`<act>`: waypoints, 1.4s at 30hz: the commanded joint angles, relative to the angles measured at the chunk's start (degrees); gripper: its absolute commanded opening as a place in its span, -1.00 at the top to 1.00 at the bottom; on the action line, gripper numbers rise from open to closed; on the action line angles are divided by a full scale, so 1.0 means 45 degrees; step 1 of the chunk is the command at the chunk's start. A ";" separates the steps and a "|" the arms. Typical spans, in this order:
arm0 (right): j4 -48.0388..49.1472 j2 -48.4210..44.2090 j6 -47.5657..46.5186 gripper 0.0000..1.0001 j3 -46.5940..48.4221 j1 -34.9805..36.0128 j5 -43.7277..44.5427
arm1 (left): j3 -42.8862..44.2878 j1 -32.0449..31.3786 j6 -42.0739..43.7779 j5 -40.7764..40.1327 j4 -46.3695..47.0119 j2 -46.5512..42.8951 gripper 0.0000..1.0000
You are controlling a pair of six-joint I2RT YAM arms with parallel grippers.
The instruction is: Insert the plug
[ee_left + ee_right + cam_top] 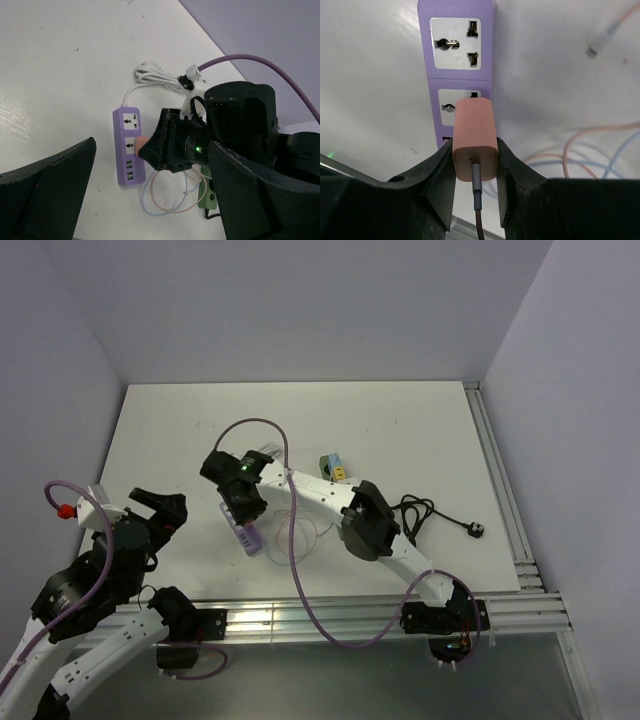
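A salmon-pink plug (475, 145) with a thin cable at its back is clamped between the fingers of my right gripper (475, 155), which is shut on it. The plug's front end sits at the second socket of a purple power strip (457, 60), and its prongs are hidden. In the top view the right gripper (243, 508) hovers over the strip (250, 538) left of the table's middle. My left gripper (160, 506) stands open and empty to the left of the strip. Its view shows the plug (141, 145) against the strip (129, 172).
The strip's white cord (155, 80) lies coiled behind it. Thin pink and blue cable loops (167, 205) lie beside the strip. A green power strip (335, 468) sits further back. A black cable (415, 512) with a black plug (475, 530) lies at the right.
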 commanded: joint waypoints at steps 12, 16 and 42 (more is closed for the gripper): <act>-0.1844 -0.2068 -0.1214 1.00 -0.4589 0.0266 0.0280 | -0.0296 -0.0033 0.0169 0.0568 0.0531 0.0267 -0.99; -0.2351 -0.1055 -0.1526 1.00 -0.2855 0.0266 0.0320 | -0.0472 -0.0033 0.0111 0.0823 0.0649 0.0345 -0.99; 0.2492 -0.1967 -0.1214 -0.44 -0.3651 0.0442 0.1022 | -0.1955 -0.0033 -0.0806 0.3361 0.3206 0.1107 -0.99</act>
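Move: The right hand holds the pink plug at the purple strip's lower socket, roughly 3 cm below and 1 cm ahead of it. The strip's upper socket is about 5 cm ahead and 3 cm left; the thin cables' loops lie some 11 cm right and 4 cm back. From the left hand, that lower socket is about 8 cm ahead, 10 cm right and 23 cm below. Gripping the plug, the right hand pulls about 7 cm right and back, returns roughly half, and opens; left shifts right. ##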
